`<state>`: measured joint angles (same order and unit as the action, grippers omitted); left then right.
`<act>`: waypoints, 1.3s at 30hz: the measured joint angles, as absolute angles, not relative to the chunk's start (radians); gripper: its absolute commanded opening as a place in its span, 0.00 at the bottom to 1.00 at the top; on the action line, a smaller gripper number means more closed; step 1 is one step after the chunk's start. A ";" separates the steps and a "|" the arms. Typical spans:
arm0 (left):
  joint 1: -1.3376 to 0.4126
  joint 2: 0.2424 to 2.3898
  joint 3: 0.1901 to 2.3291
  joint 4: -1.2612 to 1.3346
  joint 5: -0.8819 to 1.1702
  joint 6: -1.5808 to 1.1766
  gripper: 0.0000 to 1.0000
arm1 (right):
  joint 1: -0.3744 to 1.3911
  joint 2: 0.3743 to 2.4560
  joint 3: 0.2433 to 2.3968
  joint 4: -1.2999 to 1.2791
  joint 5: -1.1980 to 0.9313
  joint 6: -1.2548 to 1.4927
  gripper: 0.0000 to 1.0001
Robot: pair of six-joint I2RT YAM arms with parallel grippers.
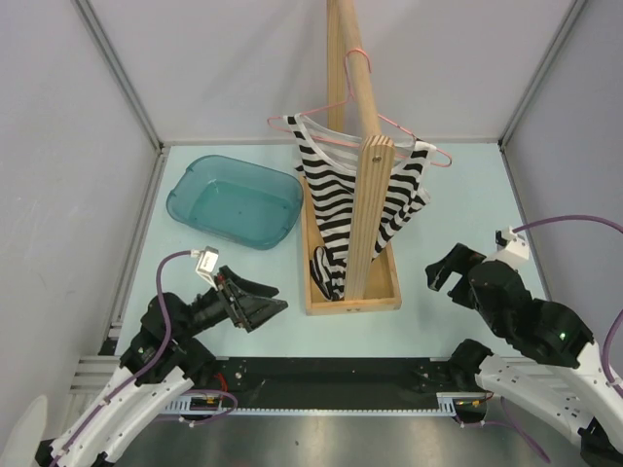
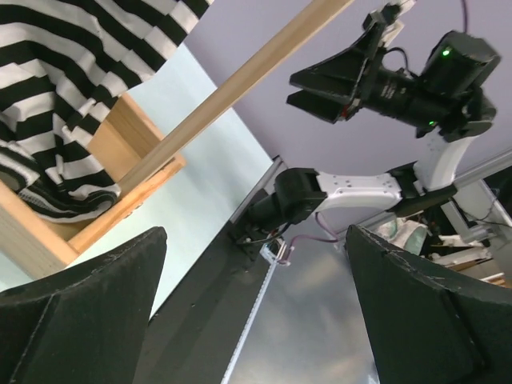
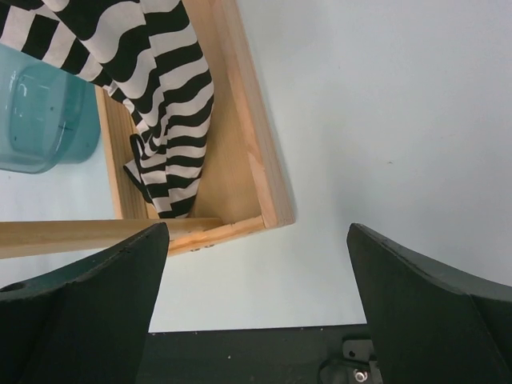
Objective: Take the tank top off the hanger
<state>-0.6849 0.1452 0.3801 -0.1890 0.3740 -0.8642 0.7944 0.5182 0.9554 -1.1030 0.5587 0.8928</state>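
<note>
The black-and-white striped tank top point(image 1: 343, 190) hangs on the thin pink hanger point(image 1: 414, 136), whose hook is over the wooden rod point(image 1: 358, 88) of a wooden rack. Its hem droops into the rack's base tray point(image 1: 384, 292). It also shows in the left wrist view point(image 2: 56, 88) and in the right wrist view point(image 3: 156, 104). My left gripper point(image 1: 271, 304) is open and empty, raised near the table's front, left of the rack. My right gripper point(image 1: 443, 275) is open and empty, right of the rack.
A teal plastic bin point(image 1: 234, 200) sits on the pale table at the back left. The rack's upright post point(image 1: 368, 209) stands in front of the garment. Grey walls close in the sides and back.
</note>
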 measured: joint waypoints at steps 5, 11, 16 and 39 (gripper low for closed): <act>-0.685 0.142 0.387 -0.201 0.372 -0.881 0.99 | 0.794 0.523 0.979 -1.103 0.541 0.870 1.00; -0.685 0.171 0.447 -0.241 0.351 -0.870 0.99 | 0.794 0.511 1.091 -1.064 0.479 0.721 1.00; -0.685 0.169 0.462 -0.250 0.344 -0.864 0.99 | 0.794 0.550 1.265 -1.011 0.443 0.568 1.00; -0.685 0.200 0.567 -0.310 0.353 -0.854 0.99 | 0.305 1.029 1.584 -0.744 0.113 -0.012 0.94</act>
<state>-0.6849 0.1997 0.5671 -0.3103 0.3527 -0.8543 0.3046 1.0286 1.5845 -0.7444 0.1127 -0.0116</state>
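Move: The tank top's shoulder strap on the robot's right lies about 22 cm ahead of the right hand, 4 cm to its left and some 9 cm above it. The hanger's right end sticks out just beside it, roughly 20 cm ahead of the hand and straight in line. The front post stands about 10 cm ahead and 14 cm to the left. From the left hand, that same strap is around 28 cm ahead, 29 cm right and 7 cm higher. Straight up first, some 22 cm, then forward about 12 cm while sinking slightly, the right hand swings up clear of the hanger and closes in on its right end and the strap there. The fingertips lift and the left side of the hand dips, each roughly 25 degrees; its fingers stay wide open, touching nothing. The left hand, also open, rises about 4 cm. ##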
